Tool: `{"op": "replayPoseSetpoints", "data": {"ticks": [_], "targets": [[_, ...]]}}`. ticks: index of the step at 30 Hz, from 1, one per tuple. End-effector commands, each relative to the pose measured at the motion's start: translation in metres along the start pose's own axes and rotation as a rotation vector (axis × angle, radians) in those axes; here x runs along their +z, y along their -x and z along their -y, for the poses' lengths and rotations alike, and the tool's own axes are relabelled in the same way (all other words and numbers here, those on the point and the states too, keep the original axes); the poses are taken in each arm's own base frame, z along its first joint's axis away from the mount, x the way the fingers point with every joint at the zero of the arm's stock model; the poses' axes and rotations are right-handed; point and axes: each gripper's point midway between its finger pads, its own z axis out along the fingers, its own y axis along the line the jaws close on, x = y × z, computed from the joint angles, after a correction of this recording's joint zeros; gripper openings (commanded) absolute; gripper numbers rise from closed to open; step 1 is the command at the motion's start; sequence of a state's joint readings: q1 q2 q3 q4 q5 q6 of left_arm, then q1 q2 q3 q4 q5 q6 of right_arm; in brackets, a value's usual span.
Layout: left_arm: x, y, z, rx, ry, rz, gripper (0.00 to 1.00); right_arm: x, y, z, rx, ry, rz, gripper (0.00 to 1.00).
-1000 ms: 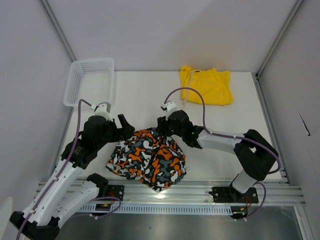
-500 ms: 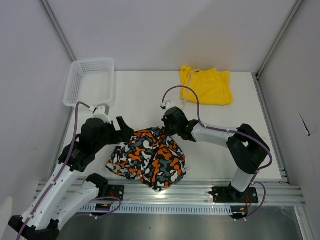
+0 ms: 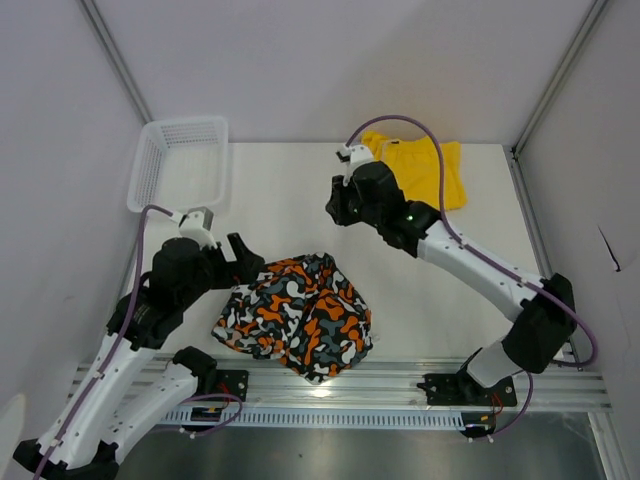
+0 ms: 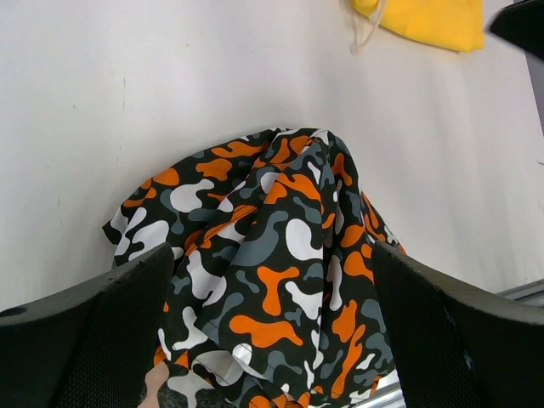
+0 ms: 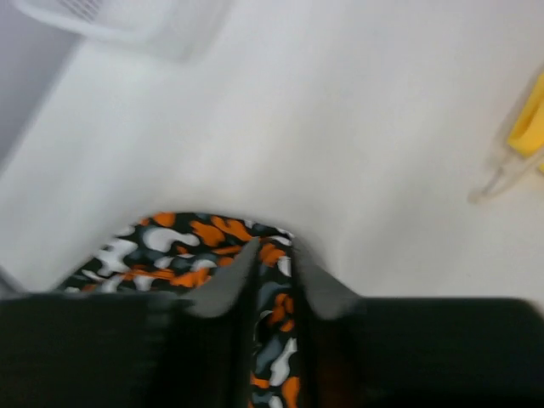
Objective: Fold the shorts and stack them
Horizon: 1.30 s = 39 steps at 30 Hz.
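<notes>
The patterned shorts point(image 3: 300, 315) lie bunched on the white table near its front edge, orange, white, black and grey blotches. My left gripper point(image 3: 246, 262) hovers at their left side, and the left wrist view shows its jaws wide open point(image 4: 272, 255) with the fabric point(image 4: 280, 204) spread below and between them. Lifted to the table's middle, my right gripper point(image 3: 338, 212) is apart from that cloth; its jaws point(image 5: 276, 263) stand a narrow gap apart with nothing in it. The yellow shorts point(image 3: 445, 175) lie flat at the back right, partly hidden by the right arm.
A white mesh basket point(image 3: 180, 160) stands at the back left corner. A pale drawstring point(image 4: 367, 30) trails from the yellow shorts point(image 4: 425, 21). The metal rail point(image 3: 400, 385) runs along the near table edge, close to the patterned pile.
My right gripper closed at the top edge of the patterned shorts, then rose and swung back toward the yellow pair without fabric. The left arm eased slightly left. The patterned pile barely shifted.
</notes>
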State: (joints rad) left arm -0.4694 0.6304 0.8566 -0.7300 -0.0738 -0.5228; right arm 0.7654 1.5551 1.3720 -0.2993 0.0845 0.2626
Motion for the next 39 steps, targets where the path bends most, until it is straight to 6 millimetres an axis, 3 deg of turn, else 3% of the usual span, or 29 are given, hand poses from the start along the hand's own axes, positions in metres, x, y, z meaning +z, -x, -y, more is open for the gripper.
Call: {"op": "replayPoseSetpoints", "data": {"ticks": [1,2,3,5,6,10,15,17,21,27,28,34,39], "targets": [[-0.005,0.003,0.006,0.021,-0.032,0.004,0.99,-0.031,-0.002,-0.013,0.03,0.04,-0.064,0.33],[-0.004,0.002,0.007,0.021,-0.037,-0.003,0.99,-0.03,-0.013,-0.01,0.034,0.032,-0.089,0.36],[-0.002,-0.002,0.007,0.023,-0.043,-0.02,0.99,-0.026,-0.045,-0.001,0.037,0.006,-0.152,0.37],[0.003,-0.009,0.005,0.025,-0.033,-0.048,0.99,-0.024,-0.069,0.006,0.064,-0.013,-0.178,0.42],[0.006,-0.013,0.003,0.025,-0.028,-0.06,0.99,-0.023,-0.099,0.012,0.085,-0.021,-0.234,0.45],[0.011,-0.025,0.0,0.026,-0.029,-0.086,0.99,-0.012,-0.146,0.013,0.097,-0.026,-0.309,0.66],[0.005,-0.023,0.006,0.05,-0.069,-0.081,0.99,0.008,-0.18,0.006,0.065,-0.05,-0.395,0.66],[-0.001,-0.012,0.007,0.079,-0.063,-0.058,0.99,0.018,-0.189,0.004,0.066,-0.042,-0.421,0.66],[-0.004,-0.003,-0.017,0.15,0.087,-0.074,0.99,0.029,-0.192,0.001,0.087,-0.054,-0.417,0.66],[0.007,0.007,-0.008,0.206,0.033,-0.02,0.99,0.025,-0.186,0.002,0.147,-0.096,-0.358,0.67],[0.013,-0.001,-0.014,0.21,0.044,-0.031,0.99,0.02,-0.177,-0.001,0.157,-0.083,-0.326,0.67],[0.02,0.001,-0.018,0.204,0.072,-0.014,0.99,-0.001,-0.154,-0.016,0.229,0.007,-0.209,0.73],[0.021,0.0,-0.02,0.201,0.075,-0.002,0.99,0.005,-0.154,-0.02,0.251,0.002,-0.223,0.74]]}}
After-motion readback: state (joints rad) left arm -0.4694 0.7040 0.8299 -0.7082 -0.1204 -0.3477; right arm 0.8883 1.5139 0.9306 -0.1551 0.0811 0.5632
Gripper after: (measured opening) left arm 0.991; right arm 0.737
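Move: The camouflage shorts lie spread below and nearer the base than the right hand: their middle is about 16 cm back, 12 cm to its left and 21 cm down. Their far corner is only some 2 cm back and 4 cm left, 20 cm below. The folded yellow shorts sit about 23 cm ahead and 20 cm right of that hand. From the left hand, the middle of the camouflage shorts is roughly 3 cm back, 12 cm right and 20 cm below. Over the right side of the camouflage shorts, just in from their far corner, the right hand comes down: a brief rise of some 4 cm, then a fast swoop down and back, tipping about 25 degrees downward while its nearly shut fingers open wide. It bottoms out about 20 cm below its start, then lifts 5 cm, still open. The open left hand dips, rolls slightly and stays hovering. ##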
